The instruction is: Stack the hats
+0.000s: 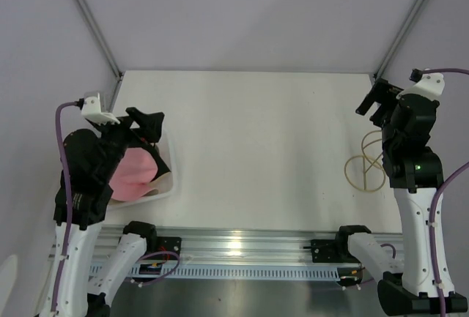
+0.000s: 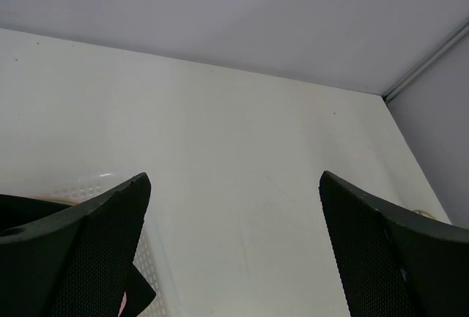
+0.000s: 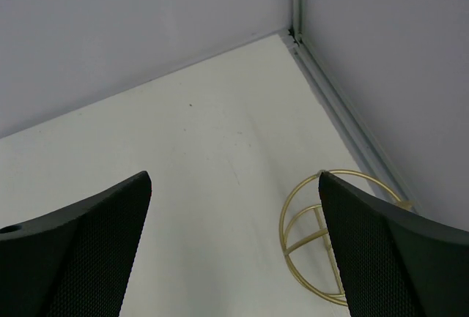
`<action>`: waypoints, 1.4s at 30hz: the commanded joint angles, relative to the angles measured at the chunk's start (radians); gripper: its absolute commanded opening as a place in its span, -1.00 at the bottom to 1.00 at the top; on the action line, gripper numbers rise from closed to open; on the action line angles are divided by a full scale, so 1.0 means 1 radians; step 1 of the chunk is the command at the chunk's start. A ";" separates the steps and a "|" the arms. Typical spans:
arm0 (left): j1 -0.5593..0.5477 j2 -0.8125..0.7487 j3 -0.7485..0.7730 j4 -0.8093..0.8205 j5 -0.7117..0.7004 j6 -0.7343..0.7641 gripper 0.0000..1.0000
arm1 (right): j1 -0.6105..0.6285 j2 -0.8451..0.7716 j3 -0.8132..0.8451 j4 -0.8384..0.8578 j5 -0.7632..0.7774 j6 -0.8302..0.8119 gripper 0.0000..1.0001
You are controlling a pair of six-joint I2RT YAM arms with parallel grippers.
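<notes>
A pink hat [image 1: 134,174] lies in the white plastic basket [image 1: 170,185] at the left edge of the table, partly hidden under my left arm. A dark piece, maybe a black hat [image 1: 159,159], shows beside it; a black corner [image 2: 141,289] also shows in the left wrist view. A beige hat is partly in view. My left gripper [image 1: 146,121] is open and empty above the basket's far end, its jaws [image 2: 234,185] wide apart. My right gripper [image 1: 372,102] is open and empty at the far right, held above the table [image 3: 234,181].
A gold wire stand [image 1: 366,167] sits on the table under the right arm; it also shows in the right wrist view [image 3: 311,240]. The basket's perforated wall [image 2: 157,258] is by the left finger. Grey walls and frame posts enclose the white table [image 1: 264,148].
</notes>
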 commanded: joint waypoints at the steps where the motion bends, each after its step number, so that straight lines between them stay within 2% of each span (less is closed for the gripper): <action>1: 0.010 -0.031 0.016 0.008 -0.033 -0.001 0.99 | -0.014 0.001 0.027 -0.047 0.115 -0.015 0.99; 3: 0.010 -0.047 0.002 0.017 -0.031 0.007 0.99 | -0.043 0.009 0.026 -0.043 0.135 -0.001 0.99; 6: 0.010 -0.076 -0.034 0.047 -0.002 0.009 0.99 | -0.159 0.045 0.070 -0.084 0.135 0.031 0.99; 9: 0.010 -0.094 -0.047 0.066 0.019 0.010 0.99 | -0.285 0.110 0.122 -0.139 0.048 0.083 0.99; 12: 0.006 -0.085 -0.051 0.071 0.050 0.010 0.99 | -0.328 0.136 0.130 -0.175 -0.009 0.130 0.99; 16: -0.012 -0.074 -0.057 0.072 0.044 0.021 0.99 | -0.388 0.168 0.128 -0.253 0.054 0.165 0.99; 19: -0.029 -0.073 -0.054 0.063 0.025 0.030 0.99 | -0.396 0.129 0.034 -0.210 0.058 0.153 0.99; 22: -0.042 -0.074 -0.059 0.064 0.027 0.038 0.99 | -0.400 0.067 -0.057 -0.152 -0.027 0.151 0.99; 29: -0.069 -0.071 -0.061 0.055 0.004 0.064 0.99 | -0.406 0.127 -0.117 -0.216 -0.115 0.167 0.99; 35: -0.117 -0.081 -0.047 0.031 -0.025 0.098 0.99 | -0.406 0.118 -0.221 -0.163 -0.144 0.179 0.99; 38: -0.180 -0.088 -0.035 -0.011 -0.088 0.128 0.99 | -0.405 0.118 -0.256 -0.103 -0.224 0.188 0.99; 42: -0.218 -0.071 -0.021 -0.028 -0.111 0.130 0.99 | -0.371 0.128 -0.287 -0.052 -0.262 0.182 0.91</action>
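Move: The wire hat stand is what my right hand goes for: its middle lies about 8 cm to the right, roughly 1 cm back and some 27 cm below, with its domed top about 16 cm under the hand. Nothing else stands near it on the table. From my left hand the stand is about 60 cm to the right, some 3 cm farther out and about 26 cm lower. I swing my right hand some 11 cm to the right, already dipping, then sink onto the wire stand while easing back about 4 cm to the left, roughly 18 cm down in all. The wrist tips about 25 degrees downward and rolls its left side up; the fingers stay open, coming around the crossing of the dome's wires, contact not clear. My left hand drifts some 4 cm back and right, open and empty. ##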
